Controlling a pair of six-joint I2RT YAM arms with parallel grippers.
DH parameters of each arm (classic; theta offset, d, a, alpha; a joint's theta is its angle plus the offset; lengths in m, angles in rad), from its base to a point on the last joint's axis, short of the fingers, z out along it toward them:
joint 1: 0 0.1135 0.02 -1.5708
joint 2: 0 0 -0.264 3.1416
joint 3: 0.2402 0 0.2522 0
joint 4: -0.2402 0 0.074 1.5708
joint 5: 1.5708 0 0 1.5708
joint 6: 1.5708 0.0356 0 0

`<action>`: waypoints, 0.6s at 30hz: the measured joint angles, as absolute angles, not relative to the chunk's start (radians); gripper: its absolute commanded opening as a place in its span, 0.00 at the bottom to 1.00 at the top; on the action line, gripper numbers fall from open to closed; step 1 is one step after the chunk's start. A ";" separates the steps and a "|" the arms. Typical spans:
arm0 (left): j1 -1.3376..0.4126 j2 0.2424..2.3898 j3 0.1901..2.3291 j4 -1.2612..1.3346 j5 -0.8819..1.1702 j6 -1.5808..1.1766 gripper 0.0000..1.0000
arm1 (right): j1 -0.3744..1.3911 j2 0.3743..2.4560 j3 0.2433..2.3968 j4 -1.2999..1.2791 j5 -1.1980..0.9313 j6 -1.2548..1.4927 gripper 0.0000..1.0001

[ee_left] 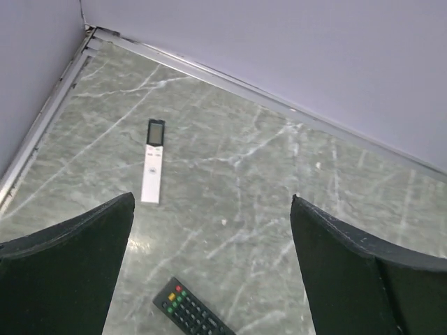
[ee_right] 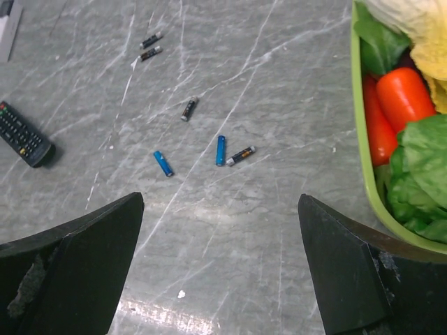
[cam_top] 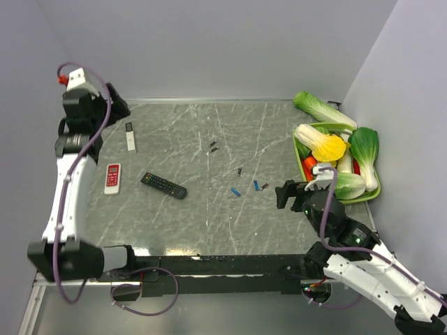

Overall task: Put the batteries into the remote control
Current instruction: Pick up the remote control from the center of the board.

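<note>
Three remote controls lie at the left of the table: a slim white one (cam_top: 130,137) (ee_left: 153,162), a red and white one (cam_top: 112,178) and a black one (cam_top: 163,185) (ee_left: 192,314) (ee_right: 24,136). The batteries are scattered mid-table: two blue ones (ee_right: 162,163) (ee_right: 221,150) and several black ones (ee_right: 241,155) (ee_right: 189,109) (ee_right: 150,40). My left gripper (cam_top: 115,105) (ee_left: 212,199) hangs open and empty high over the far left corner, above the white remote. My right gripper (cam_top: 286,194) (ee_right: 221,197) is open and empty, just near-right of the blue batteries (cam_top: 236,192).
A green tray (cam_top: 296,150) (ee_right: 357,105) heaped with toy vegetables stands at the right edge, close beside my right gripper. Grey walls close in the far side and both sides of the marble table (cam_top: 209,223).
</note>
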State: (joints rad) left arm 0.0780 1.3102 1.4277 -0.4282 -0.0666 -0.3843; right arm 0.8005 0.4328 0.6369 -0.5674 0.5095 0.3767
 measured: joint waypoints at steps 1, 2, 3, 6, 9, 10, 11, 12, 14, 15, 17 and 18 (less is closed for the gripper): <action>0.078 1.254 1.377 -0.416 -0.057 -0.392 0.97 | 0.801 0.417 0.638 -0.579 0.516 0.379 1.00; 0.078 1.204 1.333 -0.409 -0.049 -0.400 0.97 | 0.801 0.404 0.639 -0.589 0.518 0.381 1.00; 0.078 1.163 1.289 -0.399 -0.047 -0.406 0.97 | 0.801 0.388 0.643 -0.602 0.521 0.381 1.00; 0.078 1.039 1.159 -0.409 -0.051 -0.419 0.97 | 0.801 0.358 0.668 -0.635 0.527 0.380 1.00; 0.078 0.927 1.053 -0.424 -0.069 -0.440 0.97 | 0.801 0.331 0.691 -0.652 0.532 0.372 1.00; 0.078 0.895 1.025 -0.432 -0.076 -0.444 0.97 | 0.800 0.322 0.694 -0.653 0.532 0.368 1.00; 0.078 0.853 0.991 -0.431 -0.085 -0.451 0.97 | 0.800 0.313 0.694 -0.654 0.534 0.366 1.00; 0.078 0.810 0.958 -0.437 -0.099 -0.459 0.97 | 0.800 0.305 0.694 -0.659 0.535 0.364 1.00; 0.078 0.730 0.902 -0.444 -0.126 -0.474 0.97 | 0.800 0.293 0.694 -0.669 0.537 0.360 1.00; 0.078 0.696 0.879 -0.447 -0.138 -0.483 0.97 | 0.800 0.288 0.694 -0.672 0.538 0.358 1.00; 0.078 0.648 0.843 -0.446 -0.155 -0.497 0.97 | 0.800 0.279 0.694 -0.674 0.539 0.358 1.00; 0.078 0.630 0.823 -0.446 -0.159 -0.508 0.97 | 0.800 0.276 0.694 -0.674 0.540 0.358 1.00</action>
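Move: The black remote lies well below my open left hand, roughly 7 cm back and 10 cm to the right, about 32 cm down. At that same low level, the red-faced remote is some 5 cm back and 9 cm to the left, while the white remote lies about 13 cm ahead and 5 cm left. From my right hand the black remote is around 14 cm ahead, 41 cm left and 20 cm down. I draw my empty left hand straight back about 15 cm, away from the white remote, and let it sink some 7 cm on the way, still high over the table and getting nearer the black remote. It turns slightly counter-clockwise, with the fingers kept wide open. My right hand, also open, lifts a few centimetres while easing right and back. ##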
